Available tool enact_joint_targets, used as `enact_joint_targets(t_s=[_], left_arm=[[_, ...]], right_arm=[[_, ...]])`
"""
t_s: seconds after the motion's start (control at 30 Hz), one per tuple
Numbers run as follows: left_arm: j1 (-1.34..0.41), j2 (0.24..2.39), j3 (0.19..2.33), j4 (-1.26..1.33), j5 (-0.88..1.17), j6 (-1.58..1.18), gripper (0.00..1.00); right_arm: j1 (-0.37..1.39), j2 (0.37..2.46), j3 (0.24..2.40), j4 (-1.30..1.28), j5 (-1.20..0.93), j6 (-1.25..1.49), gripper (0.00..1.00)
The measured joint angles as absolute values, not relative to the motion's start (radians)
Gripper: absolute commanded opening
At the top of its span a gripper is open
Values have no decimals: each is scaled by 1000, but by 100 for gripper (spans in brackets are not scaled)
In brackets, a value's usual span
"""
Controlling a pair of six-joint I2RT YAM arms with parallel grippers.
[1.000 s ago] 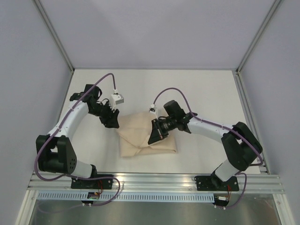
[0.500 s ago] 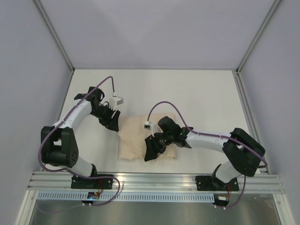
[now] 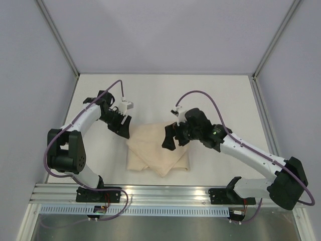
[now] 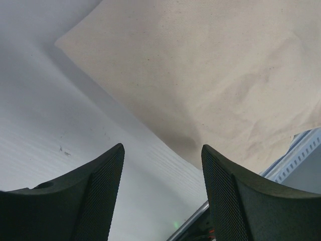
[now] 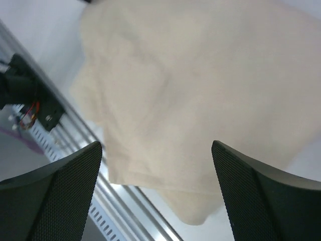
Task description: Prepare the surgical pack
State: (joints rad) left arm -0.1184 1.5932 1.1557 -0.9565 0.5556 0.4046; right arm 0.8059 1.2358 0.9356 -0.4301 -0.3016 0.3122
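Note:
The surgical pack shows as a tan cloth point(image 3: 158, 150) folded into a bundle in the middle of the table, with its flaps crossing over the top. My left gripper point(image 3: 124, 131) stands open at the bundle's left corner, over bare table. In the left wrist view the gripper point(image 4: 162, 146) has nothing between its fingers, and the cloth point(image 4: 210, 75) lies just beyond them. My right gripper point(image 3: 169, 140) hangs wide open above the bundle's right half. The right wrist view shows this gripper point(image 5: 156, 143) empty and clear above the cloth point(image 5: 190, 90).
An aluminium rail point(image 3: 165, 193) runs along the near edge of the table, just in front of the bundle. It also shows in the right wrist view as a rail point(image 5: 115, 196). Grey enclosure walls and frame posts close in the left, right and far sides.
My right gripper opened from shut, let go of the cloth near the bundle's front and rose back to the right. My left gripper opened a little wider and edged nearer the bundle's corner.

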Motion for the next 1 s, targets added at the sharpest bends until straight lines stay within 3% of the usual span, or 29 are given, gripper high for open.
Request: enact_joint_targets(t_s=[0.1, 0.2, 0.27, 0.33, 0.37, 0.4, 0.47, 0.5, 0.53, 1.0], left_arm=[[-125, 1631, 1165, -946, 556, 393, 68], [-138, 1654, 1167, -941, 561, 390, 63], [-150, 1657, 1167, -942, 566, 390, 56], [-160, 1657, 1167, -942, 569, 391, 48], [-164, 1657, 1167, -942, 570, 391, 44], [-165, 1658, 1167, -942, 572, 392, 41], [-168, 1658, 1167, -943, 574, 394, 29], [-168, 1658, 1167, -943, 575, 397, 22], [-168, 1658, 1167, -944, 577, 400, 3], [-169, 1575, 1173, -1053, 616, 468, 0]], right_arm=[[685, 1275, 932, -466, -216, 351, 82], [593, 1328, 891, -467, -180, 395, 80], [559, 1349, 849, -466, -169, 417, 79], [549, 1359, 815, -457, -168, 429, 69], [548, 1364, 802, -448, -173, 434, 62], [548, 1368, 793, -438, -177, 440, 42], [545, 1374, 773, -411, -188, 451, 23], [542, 1374, 762, -396, -196, 460, 6], [537, 1374, 753, -384, -205, 466, 0], [517, 1222, 744, -457, -244, 498, 3]])
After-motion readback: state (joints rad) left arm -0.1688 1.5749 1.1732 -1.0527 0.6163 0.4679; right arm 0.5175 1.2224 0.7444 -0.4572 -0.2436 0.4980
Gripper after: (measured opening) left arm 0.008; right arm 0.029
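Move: The cloth's right edge, where the right fingers will shut, lies about 5 cm ahead of the right hand, 9 cm to its right and 10 cm below. The near tip of the folded flap is roughly 10 cm back and 4 cm left of that hand; the cloth's near right corner is 7 cm back and 9 cm right. The cloth's left edge is practically at the left hand, 2 cm right and 1 cm below, with the near left corner 15 cm back and 3 cm right. Down and to the right, slightly forward, the open right hand swings some 10 cm down onto the cloth's right edge, turning about 25 degrees clockwise and tipping its fingers lower, then closes on it. The left hand eases 2 cm right and slightly down and shuts on the left edge. Both then keep their pinch and rise about 3 cm, drawing back 1 to 2 cm. ##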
